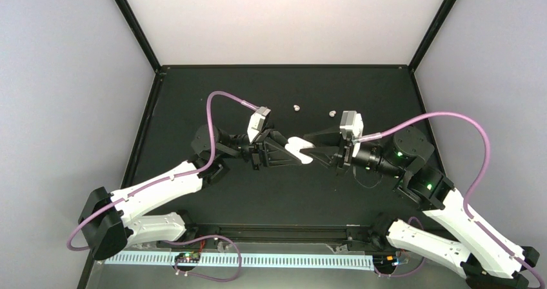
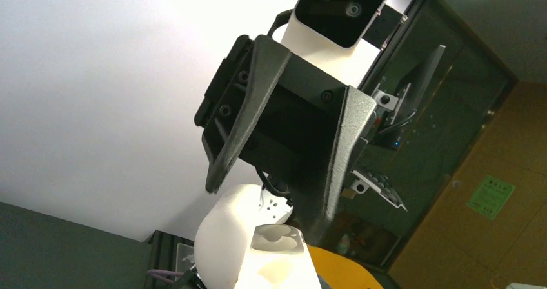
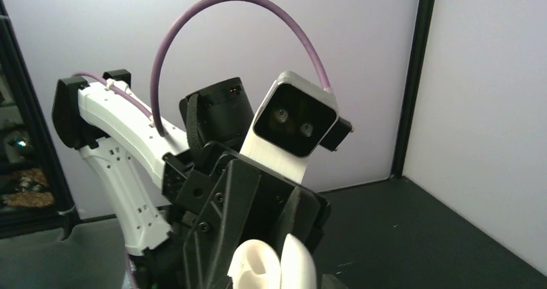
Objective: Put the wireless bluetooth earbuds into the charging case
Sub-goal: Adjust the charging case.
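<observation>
The white charging case point(image 1: 300, 150) hangs above the middle of the table with its lid swung open, between the two grippers that meet tip to tip. My left gripper point(image 1: 288, 149) is shut on the case body point(image 2: 271, 263). My right gripper point(image 1: 317, 153) comes from the other side. In the left wrist view its dark fingers point(image 2: 226, 153) stand apart on either side of the lid point(image 2: 222, 237), with a wide gap showing. The right wrist view shows the case point(image 3: 271, 266) at the bottom edge. Two small pale earbuds point(image 1: 296, 108) point(image 1: 332, 113) lie on the mat behind the grippers.
The black mat point(image 1: 193, 102) is ringed by a black frame and pale walls. Purple cables point(image 1: 222, 97) arc over both arms. A white perforated strip point(image 1: 258, 260) runs along the near edge between the arm bases.
</observation>
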### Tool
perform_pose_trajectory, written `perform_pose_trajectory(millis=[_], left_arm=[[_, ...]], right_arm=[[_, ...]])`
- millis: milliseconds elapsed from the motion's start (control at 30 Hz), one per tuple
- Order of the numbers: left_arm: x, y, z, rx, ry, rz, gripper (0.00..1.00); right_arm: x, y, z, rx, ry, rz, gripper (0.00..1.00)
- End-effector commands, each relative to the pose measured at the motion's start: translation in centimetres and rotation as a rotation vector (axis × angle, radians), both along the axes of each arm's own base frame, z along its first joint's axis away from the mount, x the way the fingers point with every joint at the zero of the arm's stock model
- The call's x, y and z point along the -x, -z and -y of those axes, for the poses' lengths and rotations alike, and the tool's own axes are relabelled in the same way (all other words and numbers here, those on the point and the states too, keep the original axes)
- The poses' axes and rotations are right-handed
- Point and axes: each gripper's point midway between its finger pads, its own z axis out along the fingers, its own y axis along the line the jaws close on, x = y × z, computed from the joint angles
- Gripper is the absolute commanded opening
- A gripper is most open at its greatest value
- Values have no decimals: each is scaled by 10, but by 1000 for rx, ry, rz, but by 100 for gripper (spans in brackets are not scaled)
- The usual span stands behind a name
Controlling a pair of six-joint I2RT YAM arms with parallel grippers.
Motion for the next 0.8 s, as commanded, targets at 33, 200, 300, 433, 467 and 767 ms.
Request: perform_pose_trajectory(millis=[33, 200, 300, 433, 467, 767], left_arm=[[5, -8, -5, 26, -15, 69, 1], [16, 5, -9, -34, -27, 169, 1], [21, 12, -14, -58, -47, 238, 2], [26, 16, -20, -65, -61, 287, 2], [27, 17, -20, -69, -60, 292, 2], [29, 17, -20, -89, -60, 316, 2]], right_arm=[[5, -5, 6, 5, 2, -60, 46], [7, -11, 14, 52, 22, -130, 53], [15, -11, 16, 73, -7, -156, 53], [27, -7, 11, 111, -83, -193, 53], [29, -5, 8, 121, -106, -202, 53], [23, 10, -10, 189, -153, -251, 49]])
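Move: The open white charging case is already in the left fingers, its middle about 1 cm to the right of that hand's point. From the right hand it lies about 2 cm to the left, level fore and aft, and about 1 cm lower. The two loose earbuds lie on the table some 42 cm below the right hand and about 35 cm ahead, one about 2 cm to its right, the other about 14 cm. A small black case stands about 29 cm ahead and 10 cm to its left. Keeping its pinch on the charging case, the left hand draws it back, down and left, about 3.5 cm in all, and rolls it some 15 degrees, front side up. The right fingers spread to about half open while the hand swings up, back and slightly right, then sinks and returns left, tipping down, its open fingers ending either side of the case. ##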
